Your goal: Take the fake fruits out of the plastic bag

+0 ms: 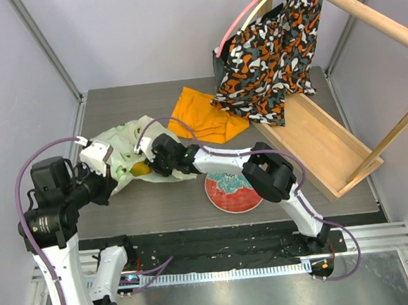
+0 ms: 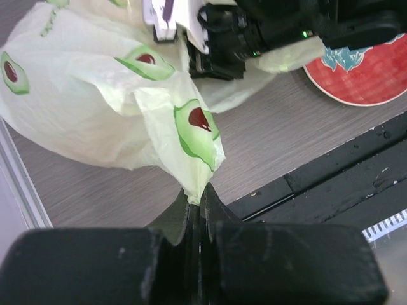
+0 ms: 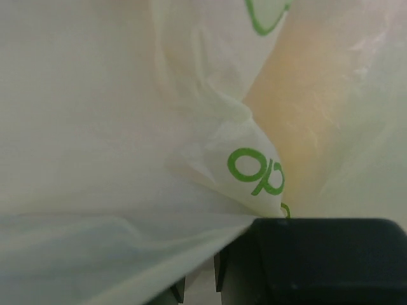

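Observation:
The pale-green plastic bag (image 1: 122, 143) with avocado prints lies crumpled at the left of the table. My left gripper (image 1: 104, 162) is shut on an edge of the bag (image 2: 127, 101), with the film pinched between its fingers (image 2: 216, 206). My right gripper (image 1: 156, 160) is at the bag's right side, jaws nearly closed with bag film (image 3: 127, 127) pulled in between them. A yellow fruit (image 1: 140, 169) shows at the bag's mouth between the two grippers. In the right wrist view an orange shape (image 3: 305, 108) shows through the film. The other fruits are hidden.
A red floral plate (image 1: 230, 194) lies just right of the bag, under my right arm; it also shows in the left wrist view (image 2: 365, 73). An orange cloth (image 1: 205, 116) lies behind. A patterned fabric bag (image 1: 270, 55) hangs on a wooden rack (image 1: 323, 139) at the right.

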Robot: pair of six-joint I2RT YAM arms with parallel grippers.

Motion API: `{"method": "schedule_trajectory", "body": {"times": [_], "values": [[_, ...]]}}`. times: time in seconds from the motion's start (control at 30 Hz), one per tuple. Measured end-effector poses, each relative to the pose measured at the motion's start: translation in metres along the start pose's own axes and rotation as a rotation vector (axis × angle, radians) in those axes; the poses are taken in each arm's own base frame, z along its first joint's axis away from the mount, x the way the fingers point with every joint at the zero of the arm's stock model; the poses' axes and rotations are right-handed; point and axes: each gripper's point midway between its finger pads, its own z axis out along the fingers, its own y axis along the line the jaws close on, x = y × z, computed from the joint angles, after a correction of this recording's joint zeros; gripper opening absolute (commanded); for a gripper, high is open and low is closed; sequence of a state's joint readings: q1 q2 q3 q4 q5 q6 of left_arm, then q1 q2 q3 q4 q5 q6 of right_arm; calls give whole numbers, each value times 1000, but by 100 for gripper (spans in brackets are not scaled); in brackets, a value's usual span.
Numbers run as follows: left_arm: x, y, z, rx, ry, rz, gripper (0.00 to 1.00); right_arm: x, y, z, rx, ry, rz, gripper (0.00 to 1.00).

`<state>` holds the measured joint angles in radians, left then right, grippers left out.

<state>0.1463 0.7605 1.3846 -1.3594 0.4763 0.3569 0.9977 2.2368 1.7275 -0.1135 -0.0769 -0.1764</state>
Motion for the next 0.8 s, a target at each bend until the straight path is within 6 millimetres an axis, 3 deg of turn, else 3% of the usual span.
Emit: {"method": "schedule_trajectory", "body": {"times": [0.03,0.1,0.13,0.17,0.33,0.43,0.7,0.8], "values": [[1,0,0,0,-2,2,0,11,4,-1,-6,26,1,25],[8,-2,2,4,8,-1,0,18,10,-1,-7,46,-4,36],[12,-3,4,7,15,-2,0,18,11,-1,-5,48,-7,42],[17,-4,5,9,23,-2,0,17,10,-1,1,46,-14,55],[31,-4,10,9,51,-5,0,7,-3,-1,55,17,-43,75],[32,-5,9,7,50,1,0,3,-10,-1,82,4,-57,79],[32,-3,9,8,47,41,0,-13,-26,-3,155,-26,-105,80],[32,-2,9,8,47,64,0,-23,-29,-2,167,-44,-119,86]]}}
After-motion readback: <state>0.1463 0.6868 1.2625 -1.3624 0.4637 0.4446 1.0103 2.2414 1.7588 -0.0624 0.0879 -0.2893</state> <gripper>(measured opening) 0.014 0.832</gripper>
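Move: The yellow fruit in the bag's mouth lies about 3 cm to the right hand's left, level with it fore and aft, some 3 cm below. The plate is about 25 cm to that hand's right and 8 cm back; the orange cloth is some 20 cm right and 16 cm ahead. From the left hand, the yellow fruit is about 15 cm ahead, 6 cm right and 27 cm down. Right gripper dips, opens wide and goes about 5 cm forward-up beside the yellow fruit; left lowers its pinched bag. ##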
